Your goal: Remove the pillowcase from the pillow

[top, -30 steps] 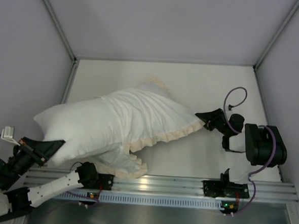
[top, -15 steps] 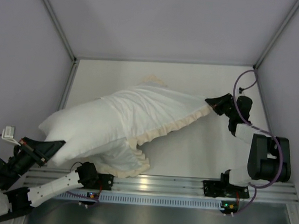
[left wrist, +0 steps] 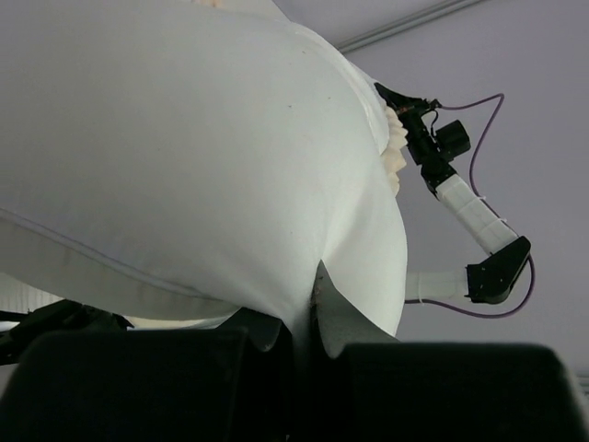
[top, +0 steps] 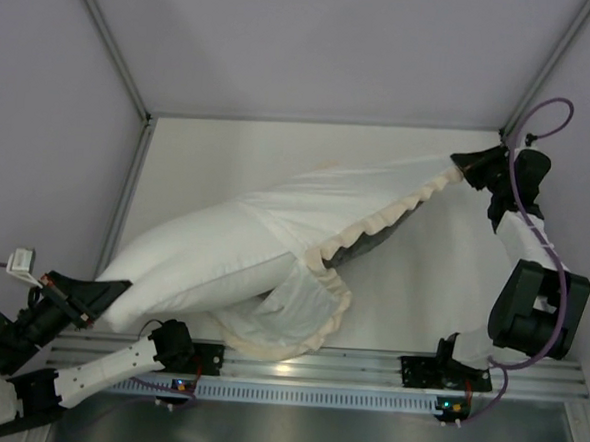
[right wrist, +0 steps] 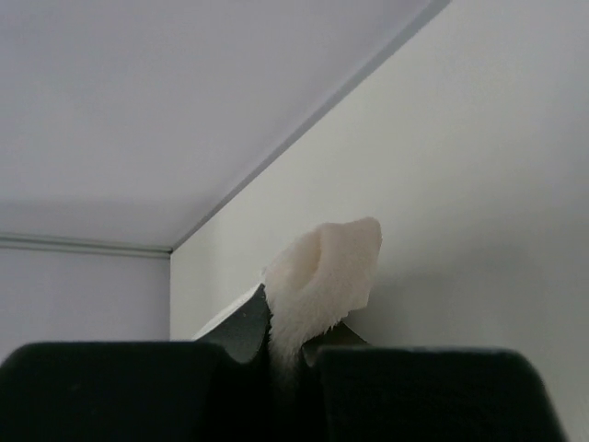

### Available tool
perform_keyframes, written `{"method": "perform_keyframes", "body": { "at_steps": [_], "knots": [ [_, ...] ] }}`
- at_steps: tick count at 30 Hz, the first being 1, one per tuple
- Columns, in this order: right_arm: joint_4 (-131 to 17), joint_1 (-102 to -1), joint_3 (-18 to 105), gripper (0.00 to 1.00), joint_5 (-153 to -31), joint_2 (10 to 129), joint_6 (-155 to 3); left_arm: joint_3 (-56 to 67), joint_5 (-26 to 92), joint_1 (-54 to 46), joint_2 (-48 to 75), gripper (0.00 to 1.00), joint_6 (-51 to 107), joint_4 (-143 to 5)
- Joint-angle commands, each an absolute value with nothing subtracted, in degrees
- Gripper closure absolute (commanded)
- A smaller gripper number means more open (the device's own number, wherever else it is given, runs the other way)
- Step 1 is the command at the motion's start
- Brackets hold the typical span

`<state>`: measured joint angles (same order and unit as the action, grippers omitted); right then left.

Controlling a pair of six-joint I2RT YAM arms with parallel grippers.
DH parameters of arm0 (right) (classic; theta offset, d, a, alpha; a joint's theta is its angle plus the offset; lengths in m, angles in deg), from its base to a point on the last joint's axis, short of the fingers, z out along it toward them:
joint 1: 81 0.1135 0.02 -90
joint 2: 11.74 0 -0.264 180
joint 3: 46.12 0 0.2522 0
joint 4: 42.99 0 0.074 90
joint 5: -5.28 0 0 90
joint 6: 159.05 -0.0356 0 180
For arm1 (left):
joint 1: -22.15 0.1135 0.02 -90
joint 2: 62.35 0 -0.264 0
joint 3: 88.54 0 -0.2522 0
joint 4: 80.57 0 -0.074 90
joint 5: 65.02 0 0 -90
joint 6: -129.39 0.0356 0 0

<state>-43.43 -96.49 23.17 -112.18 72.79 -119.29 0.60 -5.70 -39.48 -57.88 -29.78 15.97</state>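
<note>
The plump white pillow (top: 187, 265) lies slantwise at the table's left. My left gripper (top: 109, 288) is shut on its near-left corner, and white pillow cloth (left wrist: 184, 157) is pinched between the jaws of the left gripper (left wrist: 308, 318). The pillowcase (top: 377, 191) is stretched taut from the pillow to the far right corner. Its cream frill (top: 396, 209) runs along the edge, with dark grey lining (top: 359, 247) showing beneath. A slack frilled loop (top: 319, 318) hangs at the front. My right gripper (top: 463, 162) is shut on the frill (right wrist: 322, 276), as the right wrist view of the gripper (right wrist: 293, 345) shows.
Grey enclosure walls (top: 71, 117) stand on three sides, with a corner post (top: 545, 71) close behind the right gripper. An aluminium rail (top: 366, 366) runs along the near edge. A purple cable (top: 542, 111) loops above the right wrist.
My right gripper shut on the frill and pulled it back and to the right into the far corner, drawing the pillowcase taut. The pillow slid slightly right. The left gripper stayed put.
</note>
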Motion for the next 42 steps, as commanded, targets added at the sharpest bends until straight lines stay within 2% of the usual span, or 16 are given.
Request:
{"method": "perform_keyframes", "body": {
  "at_steps": [1, 18, 27, 42],
  "knots": [
    [-40.83, -101.30, 34.85, 1.00, -95.28, 74.29, -113.62, -4.21, -8.86, -39.20, -58.83, 1.00, -28.99, 19.59],
    [-41.55, -104.72, 68.00, 1.00, -85.42, 94.33, -109.04, -8.69, -15.10, -39.46, -61.02, 1.00, -27.06, 19.67],
    [-46.28, -105.43, 91.36, 1.00, -83.05, 110.32, -105.26, -8.87, -18.97, -39.46, -61.11, 1.00, -24.86, 19.76],
    [-47.08, -109.74, 103.34, 1.00, -81.55, 117.98, -97.43, -10.98, -20.64, -39.55, -61.12, 1.00, -24.07, 19.76]
  ]
}}
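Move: The right hand already pinches the case's frilled corner; the table's far right corner lies about 13 cm ahead of it, 18 cm right and 22 cm below. The case's mouth, wrapped around the pillow, is some 37 cm left, 17 cm back and 8 cm below, with the loose frilled flap roughly 16 cm nearer the bases than that mouth. From the left hand, still gripping the bare pillow's corner, the mouth is about 20 cm ahead, 27 cm right and 18 cm below. Forward and up together, the right hand pulls the pinched frilled corner briskly out past the table's far right corner, about 20 cm forward and 14 cm up, then swings right, 16 cm in all, tipping upward and rolling with a clockwise turn, some 30 degrees altogether. The left hand keeps its pinch on the pillow corner and eases about 5 cm left and 3 cm up, pulling against it. ##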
